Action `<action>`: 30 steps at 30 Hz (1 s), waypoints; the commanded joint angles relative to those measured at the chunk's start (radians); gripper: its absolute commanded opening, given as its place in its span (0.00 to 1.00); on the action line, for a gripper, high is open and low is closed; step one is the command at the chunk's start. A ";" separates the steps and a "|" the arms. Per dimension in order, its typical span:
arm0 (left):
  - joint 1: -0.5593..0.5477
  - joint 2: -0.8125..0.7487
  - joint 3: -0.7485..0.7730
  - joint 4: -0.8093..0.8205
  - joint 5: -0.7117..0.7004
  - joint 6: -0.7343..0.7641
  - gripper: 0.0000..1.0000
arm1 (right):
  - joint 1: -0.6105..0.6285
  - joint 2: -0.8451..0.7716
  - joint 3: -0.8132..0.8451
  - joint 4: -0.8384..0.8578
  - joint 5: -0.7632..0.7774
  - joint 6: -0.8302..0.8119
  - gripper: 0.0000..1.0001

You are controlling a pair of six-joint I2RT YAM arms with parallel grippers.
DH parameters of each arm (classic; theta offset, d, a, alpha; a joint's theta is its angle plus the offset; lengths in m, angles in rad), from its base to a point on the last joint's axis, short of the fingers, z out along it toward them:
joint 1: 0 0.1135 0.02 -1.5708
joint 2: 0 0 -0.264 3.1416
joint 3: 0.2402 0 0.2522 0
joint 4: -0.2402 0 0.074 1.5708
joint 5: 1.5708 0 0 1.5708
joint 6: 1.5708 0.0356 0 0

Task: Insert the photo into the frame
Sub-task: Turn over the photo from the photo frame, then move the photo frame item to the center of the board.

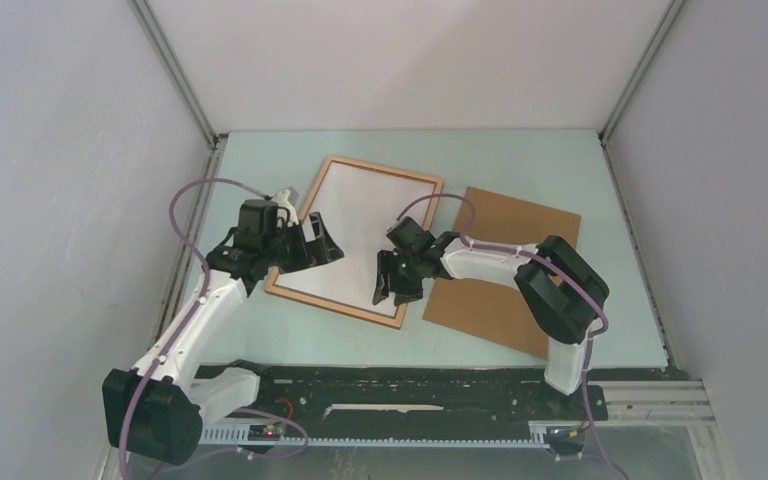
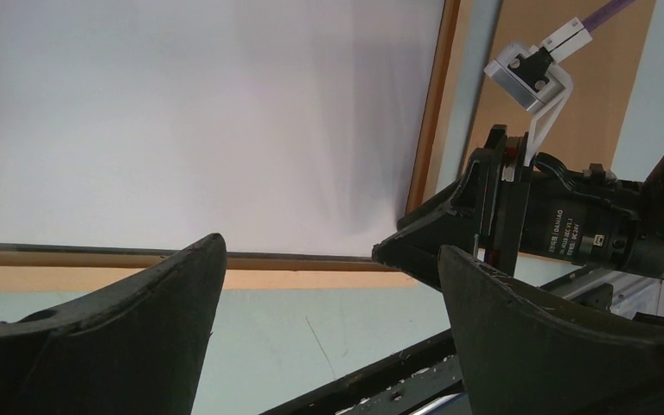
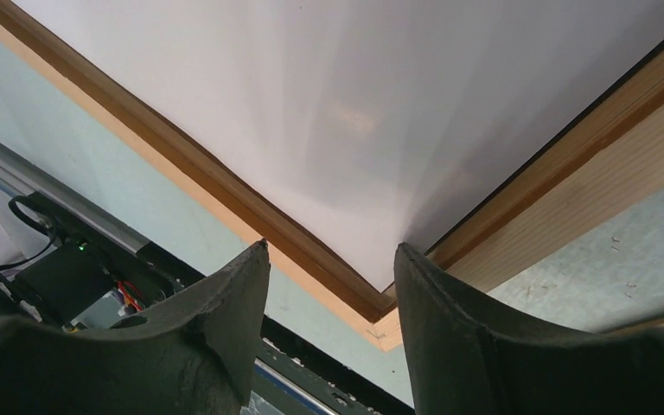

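Observation:
The frame (image 1: 385, 170) lies flat on the table, thin light wood with its stepped inner ledge facing up. Inside it rests the photo (image 1: 360, 235), showing only a blank white side; no print shows. My right gripper (image 1: 395, 295) hangs over the frame's near right corner. In the right wrist view its jaws (image 3: 332, 246) stand apart, with that corner of the frame (image 3: 164, 143) and the photo (image 3: 354, 104) between them, nothing gripped. My left gripper (image 1: 322, 243) is wide open at the frame's left side. In its own view, the left gripper (image 2: 330, 246) is high over the frame and the photo (image 2: 199, 121).
A plain brown backing board (image 1: 505, 305) lies right of the frame, partly under the right arm. The booth's walls close in at left, right and back. A black rail (image 1: 430, 385) runs along the near table edge.

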 commanded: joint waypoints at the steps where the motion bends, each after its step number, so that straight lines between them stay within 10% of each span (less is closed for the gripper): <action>1: -0.003 -0.034 0.042 -0.004 -0.001 0.014 1.00 | 0.013 -0.060 -0.002 -0.038 0.041 -0.023 0.64; 15: -0.102 0.008 0.027 0.121 0.070 -0.107 1.00 | -0.211 -0.349 -0.029 -0.203 0.067 -0.171 0.76; 30: -0.489 0.487 0.340 0.218 -0.086 -0.237 1.00 | -0.905 -0.700 -0.502 -0.095 -0.108 -0.143 0.84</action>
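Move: The brown board's middle lies about 26 cm to the right of the right hand and 6 cm farther out, roughly 2 cm below it. The frame with the white-backed photo in it is centred some 13 cm ahead and 7 cm left; its near right corner is about 4 cm back and 2 cm right. From the left hand, the board is about 36 cm right and level, some 13 cm down; the frame's middle is 6 cm ahead and 3 cm right. Lift the right gripper some 10 cm off the photo's near right corner, easing forward, then swing it about 26 cm right over the frame's side rail to above the brown board, sinking, turning clockwise and opening the fingers wider. Partway through, bring the wide-open left gripper rightward across the photo towards the board, turning slightly clockwise. ##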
